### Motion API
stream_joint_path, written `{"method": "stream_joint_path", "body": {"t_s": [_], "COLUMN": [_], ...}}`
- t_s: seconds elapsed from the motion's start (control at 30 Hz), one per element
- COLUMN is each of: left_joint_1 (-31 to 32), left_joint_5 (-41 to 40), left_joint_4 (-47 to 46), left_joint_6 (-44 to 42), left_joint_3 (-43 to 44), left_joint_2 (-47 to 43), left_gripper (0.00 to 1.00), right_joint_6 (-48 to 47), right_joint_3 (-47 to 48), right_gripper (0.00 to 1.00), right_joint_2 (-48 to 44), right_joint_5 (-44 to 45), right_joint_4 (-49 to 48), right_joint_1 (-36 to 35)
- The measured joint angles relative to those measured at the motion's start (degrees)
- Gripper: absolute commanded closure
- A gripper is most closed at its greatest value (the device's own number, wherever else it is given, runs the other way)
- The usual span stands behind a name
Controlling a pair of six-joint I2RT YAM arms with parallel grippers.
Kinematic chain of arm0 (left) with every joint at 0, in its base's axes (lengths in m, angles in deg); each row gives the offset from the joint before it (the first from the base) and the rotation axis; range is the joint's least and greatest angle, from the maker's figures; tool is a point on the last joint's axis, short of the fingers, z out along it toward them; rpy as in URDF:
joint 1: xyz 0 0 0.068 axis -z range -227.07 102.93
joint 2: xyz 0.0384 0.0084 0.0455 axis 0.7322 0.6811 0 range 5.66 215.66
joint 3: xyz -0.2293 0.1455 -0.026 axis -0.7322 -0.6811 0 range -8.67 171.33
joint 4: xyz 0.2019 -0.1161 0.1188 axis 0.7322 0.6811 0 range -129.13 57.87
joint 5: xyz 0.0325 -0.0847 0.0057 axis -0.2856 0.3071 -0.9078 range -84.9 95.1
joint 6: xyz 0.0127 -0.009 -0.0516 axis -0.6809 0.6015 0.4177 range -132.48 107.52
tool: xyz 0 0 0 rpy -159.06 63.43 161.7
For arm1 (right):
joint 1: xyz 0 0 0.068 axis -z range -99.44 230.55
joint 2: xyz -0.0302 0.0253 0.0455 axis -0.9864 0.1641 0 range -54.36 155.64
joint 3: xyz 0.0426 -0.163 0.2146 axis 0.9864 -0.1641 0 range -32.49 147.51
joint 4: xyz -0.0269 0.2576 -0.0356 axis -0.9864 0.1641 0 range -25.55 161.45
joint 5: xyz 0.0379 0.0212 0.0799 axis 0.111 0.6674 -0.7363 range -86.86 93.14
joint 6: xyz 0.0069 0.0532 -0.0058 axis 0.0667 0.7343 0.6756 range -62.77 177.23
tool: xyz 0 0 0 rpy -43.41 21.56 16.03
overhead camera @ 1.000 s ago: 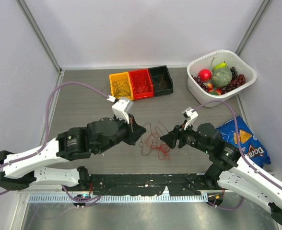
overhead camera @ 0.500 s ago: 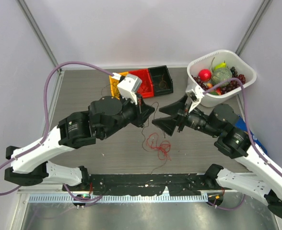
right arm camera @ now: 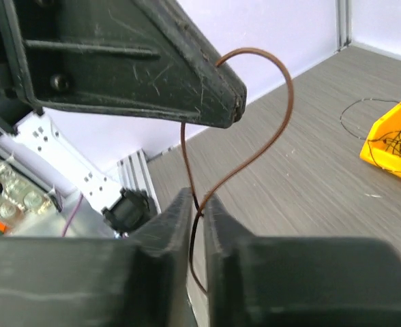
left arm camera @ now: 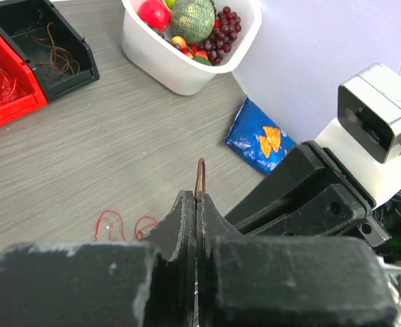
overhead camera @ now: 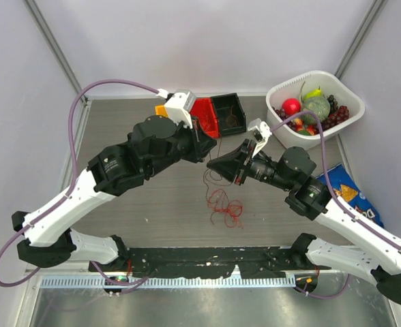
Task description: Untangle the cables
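Note:
My left gripper point(left arm camera: 198, 197) is shut on a thin brown cable point(left arm camera: 200, 174), whose small loop sticks up above the tips. In the right wrist view that brown cable point(right arm camera: 272, 129) arcs from the left gripper point(right arm camera: 239, 109) down between the fingers of my right gripper point(right arm camera: 199, 203). Those jaws are almost closed around it, with a narrow gap still showing. From above, the left gripper point(overhead camera: 207, 151) and right gripper point(overhead camera: 214, 165) meet tip to tip in the air. A dark strand hangs from them toward the red cables point(overhead camera: 226, 210) tangled on the table.
At the back stand a red bin point(overhead camera: 204, 112) and a black bin point(overhead camera: 229, 112); the yellow bin point(right arm camera: 395, 146) holds black wires. A white basket point(overhead camera: 282, 129) of fruit sits back right. A blue chip bag point(overhead camera: 354, 197) lies at the right.
Both arms rose and moved toward the back, carrying the brown cable up off the red tangle. The right gripper narrowed around the brown cable. The left stayed shut.

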Motion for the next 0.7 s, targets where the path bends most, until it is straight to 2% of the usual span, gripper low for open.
{"method": "stream_joint_path", "body": {"t_s": [0.07,0.1,0.13,0.2,0.27,0.33,0.37,0.43,0.53,0.7], "left_joint_1": [-1.4,-2.2,-3.1,-4.4,-5.4,-5.8,-5.8,-5.8,-5.8,-5.8], "left_joint_5": [1.3,2.0,2.8,4.2,5.2,5.0,4.2,1.8,-2.5,-8.8], "left_joint_4": [-0.2,-0.5,-0.9,-1.7,-2.4,-2.4,-2.3,-2.3,-2.1,-1.0], "left_joint_6": [1.3,1.9,2.4,3.1,3.1,2.3,1.7,0.2,-2.7,-6.8], "left_joint_3": [0.0,0.0,0.0,-0.2,-0.5,-0.9,-1.5,-4.2,-10.8,-16.3], "left_joint_2": [0.0,0.0,0.0,-0.1,-0.2,-0.8,-1.5,-4.7,-13.4,-28.3], "left_gripper": [1.0,1.0,0.92,0.59,0.3,0.12,0.06,0.0,0.0,0.0], "right_joint_6": [1.3,1.8,2.4,3.3,4.3,4.7,4.7,4.3,3.8,5.2], "right_joint_3": [-0.2,-0.4,-0.5,-0.5,-0.5,-0.5,-0.2,1.3,7.0,22.2], "right_gripper": [0.92,0.99,0.99,1.0,0.99,0.99,0.99,0.99,0.99,0.99], "right_joint_2": [0.3,0.7,1.1,2.1,3.3,4.3,5.1,7.0,11.3,20.1], "right_joint_5": [1.2,1.7,2.3,3.7,5.6,8.0,10.1,13.5,17.4,18.9], "right_joint_4": [-1.9,-3.1,-4.2,-5.9,-7.6,-8.4,-8.2,-7.3,-5.0,-3.6], "right_joint_1": [0.0,0.0,0.0,0.0,0.0,0.0,0.0,0.2,2.4,13.2]}}
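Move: The brown cable's loop is pinched in the left fingertips and already passes between the right gripper's half-closed fingers, so it lies right at both hand points. From the right hand the black box is about 35 cm ahead, 6 cm to the right and 34 cm below; the red box is 33 cm ahead, 2 cm left; the red cable is straight below, 6 cm right. The left hand has the black box some 32 cm ahead, 6 cm right, 40 cm down. Shut the right fingers on the brown cable beside the left fingertips, easing both hands forward a little, then open the left gripper wide to let go and pull it about 15 cm to the left. Keeping its pinch, carry the cable with the right hand about 17 cm forward and 8 cm up towards the black box, turning some 30 degrees clockwise. ##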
